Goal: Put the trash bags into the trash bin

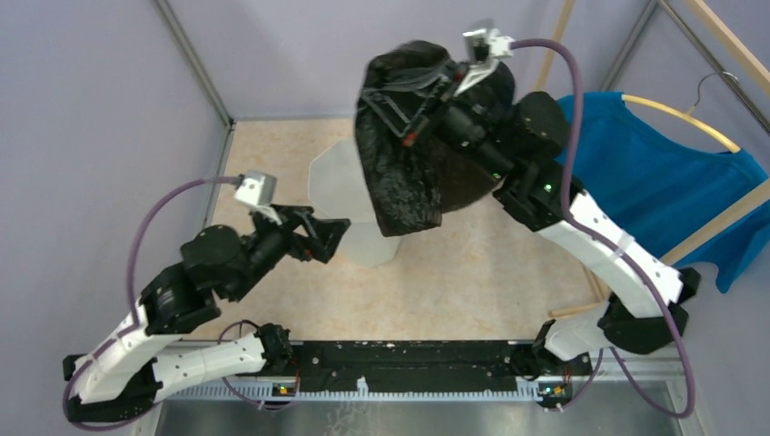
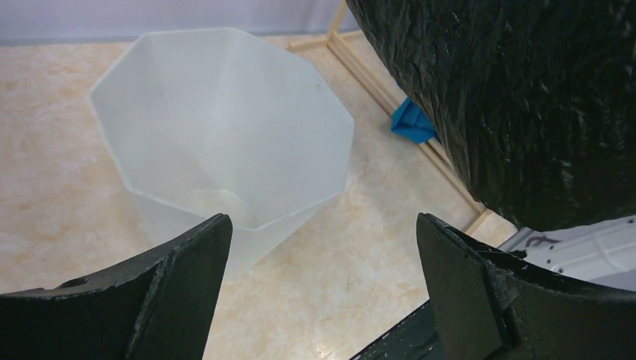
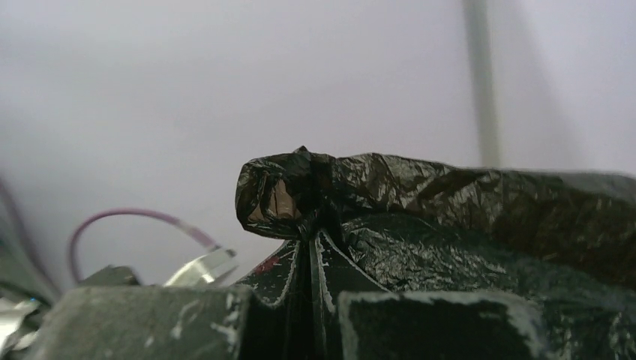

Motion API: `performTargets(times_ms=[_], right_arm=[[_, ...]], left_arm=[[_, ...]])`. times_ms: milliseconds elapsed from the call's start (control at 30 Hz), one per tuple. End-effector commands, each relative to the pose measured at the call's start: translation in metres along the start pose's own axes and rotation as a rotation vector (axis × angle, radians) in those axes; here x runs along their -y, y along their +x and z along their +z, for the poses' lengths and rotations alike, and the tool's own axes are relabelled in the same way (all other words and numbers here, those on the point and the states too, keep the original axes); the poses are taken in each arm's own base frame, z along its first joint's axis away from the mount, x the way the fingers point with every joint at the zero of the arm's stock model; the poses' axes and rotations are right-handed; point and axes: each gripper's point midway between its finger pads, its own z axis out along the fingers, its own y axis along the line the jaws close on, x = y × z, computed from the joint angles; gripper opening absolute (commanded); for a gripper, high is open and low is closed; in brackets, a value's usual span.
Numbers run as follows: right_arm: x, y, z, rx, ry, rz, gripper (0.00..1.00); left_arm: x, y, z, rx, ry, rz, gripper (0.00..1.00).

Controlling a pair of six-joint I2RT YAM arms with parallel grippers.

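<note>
The trash bag (image 1: pixel 399 159), glossy black and wrinkly, hangs in the air from my right gripper (image 1: pixel 377 91), which is shut on a bunched fold at its top. In the right wrist view the jaws are pressed together on that fold (image 3: pixel 311 232), and the rest of the bag (image 3: pixel 465 225) lies to the right. The translucent white trash bin (image 1: pixel 336 182) stands upright on the floor, partly hidden behind the hanging bag. My left gripper (image 1: pixel 338 234) is open and empty by the bin's near left side. The left wrist view shows the bin's faceted rim (image 2: pixel 225 45) and the bag (image 2: pixel 525 97) at upper right.
A blue T-shirt (image 1: pixel 663 182) hangs on a hanger from a wooden rack (image 1: pixel 717 227) at the right; its foot rail (image 2: pixel 390 94) and a blue corner (image 2: pixel 412 124) show in the left wrist view. A metal frame post (image 1: pixel 195 59) stands at the back left.
</note>
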Motion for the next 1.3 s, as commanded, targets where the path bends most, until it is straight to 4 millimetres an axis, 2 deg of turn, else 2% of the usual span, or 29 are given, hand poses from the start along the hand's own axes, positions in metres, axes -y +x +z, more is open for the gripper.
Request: performTargets(times_ms=[0, 33, 133, 267, 333, 400, 600, 700, 800, 967, 1100, 1167, 1267], right_arm=[[-0.092, -0.046, 0.013, 0.082, -0.275, 0.011, 0.00], [-0.094, -0.057, 0.012, 0.098, -0.271, 0.022, 0.00], [-0.083, -0.066, 0.001, 0.137, -0.197, 0.043, 0.00], [-0.059, -0.078, -0.026, 0.224, -0.077, 0.035, 0.00], [-0.042, -0.075, -0.039, 0.238, 0.003, 0.033, 0.00], [-0.023, -0.064, -0.049, 0.231, 0.094, 0.033, 0.00], [0.020, -0.019, -0.071, 0.126, 0.285, -0.040, 0.00], [0.036, 0.000, -0.079, 0.073, 0.343, -0.093, 0.00], [0.048, 0.010, -0.084, 0.030, 0.392, -0.136, 0.00], [0.065, 0.009, -0.089, -0.017, 0.468, -0.243, 0.00], [0.065, -0.008, -0.093, -0.008, 0.478, -0.307, 0.00], [0.070, -0.014, -0.096, -0.030, 0.495, -0.362, 0.00], [0.077, -0.011, -0.098, -0.085, 0.485, -0.403, 0.00]], left_arm=[[-0.016, -0.015, -0.018, 0.102, -0.033, -0.094, 0.98], [-0.018, -0.016, -0.022, 0.110, -0.032, -0.105, 0.98], [-0.022, -0.017, -0.028, 0.123, -0.030, -0.106, 0.98], [-0.025, -0.020, -0.033, 0.129, -0.027, -0.065, 0.98], [-0.023, -0.022, -0.035, 0.134, -0.011, -0.044, 0.98], [-0.020, -0.022, -0.038, 0.135, 0.015, -0.027, 0.98], [-0.005, -0.026, -0.054, 0.173, 0.155, -0.067, 0.98], [-0.003, -0.024, -0.060, 0.187, 0.191, -0.097, 0.98], [-0.002, -0.021, -0.061, 0.183, 0.200, -0.133, 0.98], [0.004, -0.024, -0.059, 0.187, 0.223, -0.145, 0.98], [0.001, -0.031, -0.052, 0.196, 0.171, -0.146, 0.98], [-0.009, -0.031, -0.045, 0.185, 0.085, -0.160, 0.97], [-0.039, -0.026, -0.041, 0.157, -0.103, -0.180, 0.96]])
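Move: The right hand already pinches the gathered end of the black trash bag high up. The middle of the white trash bin stands about 12 cm ahead, 4 cm left and 45 cm below it, and the open left gripper some 5 cm back, 7 cm left and 21 cm lower. From the left hand, the bag's middle hangs roughly 8 cm ahead, 14 cm right and 11 cm higher; the bin stands about 17 cm ahead, 5 cm right and 24 cm lower. The right hand, keeping its pinch on the bag, finishes its leftward swing with a short pull back, left and slightly up, then reverses, drawing right about 13 cm while it sinks and comes forward again and the wrist turns some 30 degrees clockwise. The left hand, still wide open, eases about 4 cm left and some 4 cm back, then starts forward again at the end with the bag's loose side close in front of its fingers; whether they touch can't be seen. ##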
